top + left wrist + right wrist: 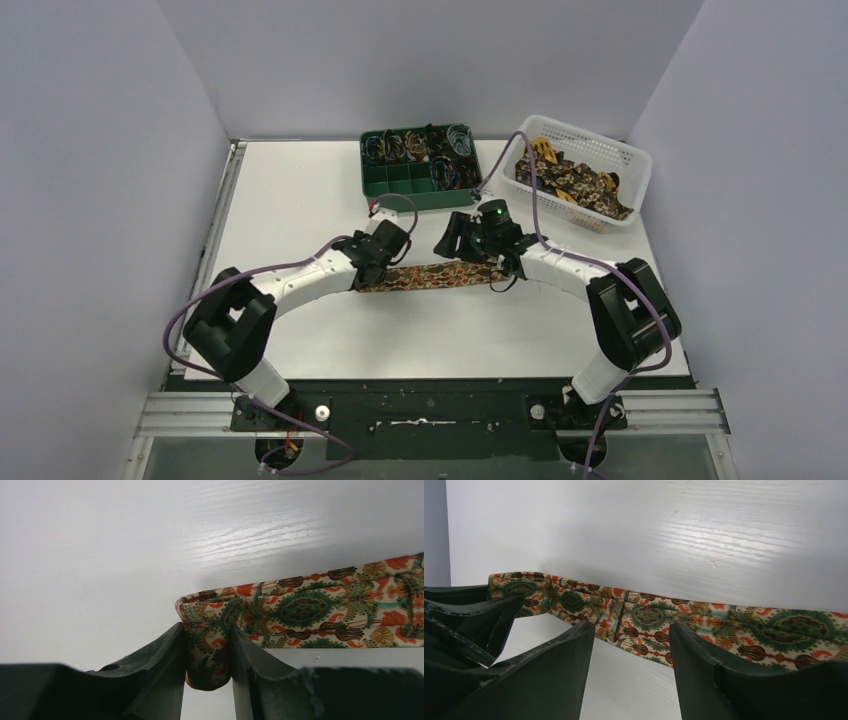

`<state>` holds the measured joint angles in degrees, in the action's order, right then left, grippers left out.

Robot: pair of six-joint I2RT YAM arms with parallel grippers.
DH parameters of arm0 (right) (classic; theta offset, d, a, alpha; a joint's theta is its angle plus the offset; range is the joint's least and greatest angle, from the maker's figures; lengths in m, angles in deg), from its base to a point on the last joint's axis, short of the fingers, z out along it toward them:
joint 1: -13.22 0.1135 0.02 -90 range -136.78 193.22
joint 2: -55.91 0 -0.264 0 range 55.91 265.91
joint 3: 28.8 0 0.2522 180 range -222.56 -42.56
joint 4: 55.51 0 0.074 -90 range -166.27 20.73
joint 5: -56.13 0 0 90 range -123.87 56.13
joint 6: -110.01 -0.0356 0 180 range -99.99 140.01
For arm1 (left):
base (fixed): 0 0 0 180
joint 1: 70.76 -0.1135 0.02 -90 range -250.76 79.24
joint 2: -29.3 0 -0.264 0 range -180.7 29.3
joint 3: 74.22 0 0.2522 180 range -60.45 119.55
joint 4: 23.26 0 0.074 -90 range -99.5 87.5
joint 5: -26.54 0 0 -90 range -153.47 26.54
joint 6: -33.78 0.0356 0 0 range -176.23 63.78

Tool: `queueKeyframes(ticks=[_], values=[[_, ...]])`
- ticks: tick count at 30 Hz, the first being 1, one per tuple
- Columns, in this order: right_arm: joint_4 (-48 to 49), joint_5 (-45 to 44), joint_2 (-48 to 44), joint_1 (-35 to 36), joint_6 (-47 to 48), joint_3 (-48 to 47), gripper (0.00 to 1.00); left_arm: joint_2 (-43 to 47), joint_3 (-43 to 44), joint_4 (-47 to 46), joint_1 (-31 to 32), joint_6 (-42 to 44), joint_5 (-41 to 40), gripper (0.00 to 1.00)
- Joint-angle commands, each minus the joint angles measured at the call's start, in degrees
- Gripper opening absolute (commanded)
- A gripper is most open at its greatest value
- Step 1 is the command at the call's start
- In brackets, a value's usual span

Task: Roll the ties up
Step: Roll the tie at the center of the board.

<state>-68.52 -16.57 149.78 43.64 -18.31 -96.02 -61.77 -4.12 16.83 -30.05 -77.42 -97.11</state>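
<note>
One tie, a strip in a green, orange and cream print, lies flat across the middle of the table. My left gripper is at its left end and partly open around the end, which is folded over into a small loop between the fingers. The rest of the tie runs off to the right on the table. My right gripper hovers over the strip further right. Its jaws stand open with bare table between them and the tie just past the tips.
A green divided box with coiled items stands at the back centre. A white basket with more patterned ties is at the back right. Grey walls close in both sides. The left arm's fingers show at the left of the right wrist view.
</note>
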Motion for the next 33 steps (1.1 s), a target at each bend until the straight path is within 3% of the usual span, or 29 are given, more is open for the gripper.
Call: queueKeyframes(ticks=[1, 7, 18, 28, 33], values=[[2.61, -0.59, -4.02, -2.15, -0.67, 1.82, 0.58, -3.35, 4.7, 1.84, 2.77, -0.55, -3.4, 0.33], [2.97, 0.68, -4.39, -4.06, -0.85, 3.1, 0.59, -8.33, 8.39, 2.57, 4.9, -1.51, -1.19, 0.37], [3.55, 2.54, -3.71, -4.94, -1.42, 3.84, 0.61, -10.65, 9.76, -2.62, 6.32, -3.3, 7.33, 0.54], [9.85, 6.78, -3.11, -4.13, -3.63, 4.14, 0.61, 3.1, 5.2, -6.67, 4.92, -4.11, 8.78, 0.72], [7.78, 6.59, 1.07, -0.03, -4.07, -1.24, 0.61, 13.72, -4.13, -13.02, -2.55, -6.87, 16.83, 0.77]])
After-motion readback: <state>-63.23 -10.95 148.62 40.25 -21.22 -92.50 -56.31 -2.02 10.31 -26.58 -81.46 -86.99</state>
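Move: My left hand already pinches the tie's curled-up end, and the strip runs away to my right. The spot where that end folds down onto the tie is about 8 cm right and 4 cm below, neither ahead nor back. The green box sits some 25 cm ahead and 12 cm right. From my right hand, open above the tie, that spot is roughly 9 cm left, 3 cm back and 7 cm down. I carry the pinched end about 8 cm right along the tie with my left hand, sinking 3 cm to lay it over the strip, and spread my fingers as I go. Then I come free, rising nearly 8 cm and rolling some 20 degrees, right side up. My empty right hand backs 3 cm right, dipping slightly, then returns 2 cm left without closing. ##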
